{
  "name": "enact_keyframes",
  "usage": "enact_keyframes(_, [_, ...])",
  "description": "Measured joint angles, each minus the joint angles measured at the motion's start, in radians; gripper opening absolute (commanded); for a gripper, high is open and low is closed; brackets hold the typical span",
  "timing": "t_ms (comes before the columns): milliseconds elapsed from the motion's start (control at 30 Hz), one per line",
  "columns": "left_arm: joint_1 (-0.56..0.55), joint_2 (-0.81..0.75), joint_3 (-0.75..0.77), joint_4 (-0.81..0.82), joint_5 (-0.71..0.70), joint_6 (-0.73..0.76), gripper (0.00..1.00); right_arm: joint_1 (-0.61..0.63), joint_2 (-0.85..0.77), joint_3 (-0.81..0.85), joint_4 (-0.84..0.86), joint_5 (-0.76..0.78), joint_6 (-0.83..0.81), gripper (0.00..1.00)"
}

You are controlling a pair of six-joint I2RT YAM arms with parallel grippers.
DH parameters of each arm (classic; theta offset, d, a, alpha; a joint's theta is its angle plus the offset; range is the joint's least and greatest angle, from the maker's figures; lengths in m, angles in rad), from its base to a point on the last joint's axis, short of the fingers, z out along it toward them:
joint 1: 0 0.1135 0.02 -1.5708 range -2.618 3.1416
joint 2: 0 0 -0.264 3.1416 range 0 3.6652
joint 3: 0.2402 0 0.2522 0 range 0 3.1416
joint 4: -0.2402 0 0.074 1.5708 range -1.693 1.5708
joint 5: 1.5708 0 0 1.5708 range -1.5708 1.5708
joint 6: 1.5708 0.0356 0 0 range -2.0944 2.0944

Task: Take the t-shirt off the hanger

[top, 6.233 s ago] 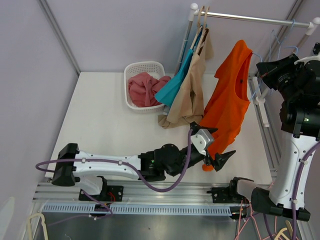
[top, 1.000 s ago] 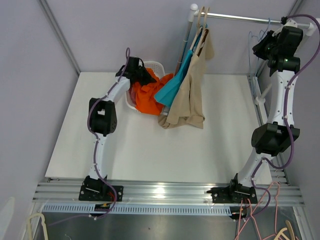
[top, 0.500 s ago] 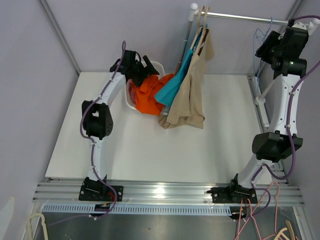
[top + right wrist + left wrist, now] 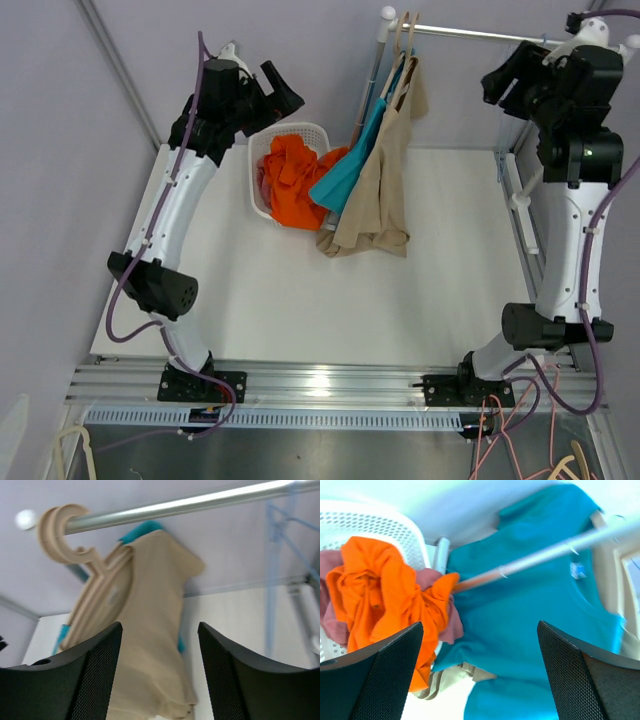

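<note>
The orange t-shirt lies crumpled in the white basket, off any hanger; it also shows in the left wrist view. My left gripper is open and empty, raised above the basket's far rim; in its own view the fingers stand wide apart. My right gripper is open and empty, high up near the rail, facing the tan shirt on its beige hanger. An empty blue hanger hangs on the rail at the right.
A teal shirt and the tan shirt hang on hangers at the rail's left end, their hems reaching the table. A pink garment lies under the orange one in the basket. The rack's upright posts stand at the right.
My left gripper has risen up and away from the basket, leaving the orange t-shirt in it. My right gripper has shifted left along the rail, away from the blue hanger.
</note>
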Motion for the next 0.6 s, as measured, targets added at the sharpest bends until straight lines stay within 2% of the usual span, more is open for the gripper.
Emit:
enact_keyframes(167, [-0.108,-0.069,-0.072,0.054,-0.029,0.098,0.99,0.114,0.167,0.117,0.033,-0.047,0.028,0.66])
enact_keyframes(333, [-0.215,-0.11,-0.176,0.138,0.011,0.182,0.99,0.17,0.323,0.137,0.066,-0.069,0.048,0.63])
enact_keyframes(600, [-0.23,-0.11,-0.183,0.19,0.052,0.249,1.0,0.187,0.395,0.141,0.129,-0.066,0.047,0.63])
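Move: About 16 cm ahead of the right hand, 15 cm to its left and 11 cm lower is the neck of the wooden hanger; the blue wire hanger is 12 cm ahead, 8 cm right, 12 cm below. From the left hand, the hanging beige t-shirt's middle lies some 2 cm ahead, 24 cm right, 14 cm down, the teal t-shirt 3 cm ahead, 17 cm right, equally low, the basket 7 cm ahead, 4 cm right, 32 cm down. Swinging left and forward, then increasingly down, the open right hand travels some 12 cm forward, 11 cm left and 10 cm down from beside the blue hangers to the right side of the wooden hanger, turning a little counter-clockwise. The open left hand goes 10 cm right and 7 cm back towards the beige and teal t-shirts, turning about 20 degrees clockwise, its tips lifting, before settling. ##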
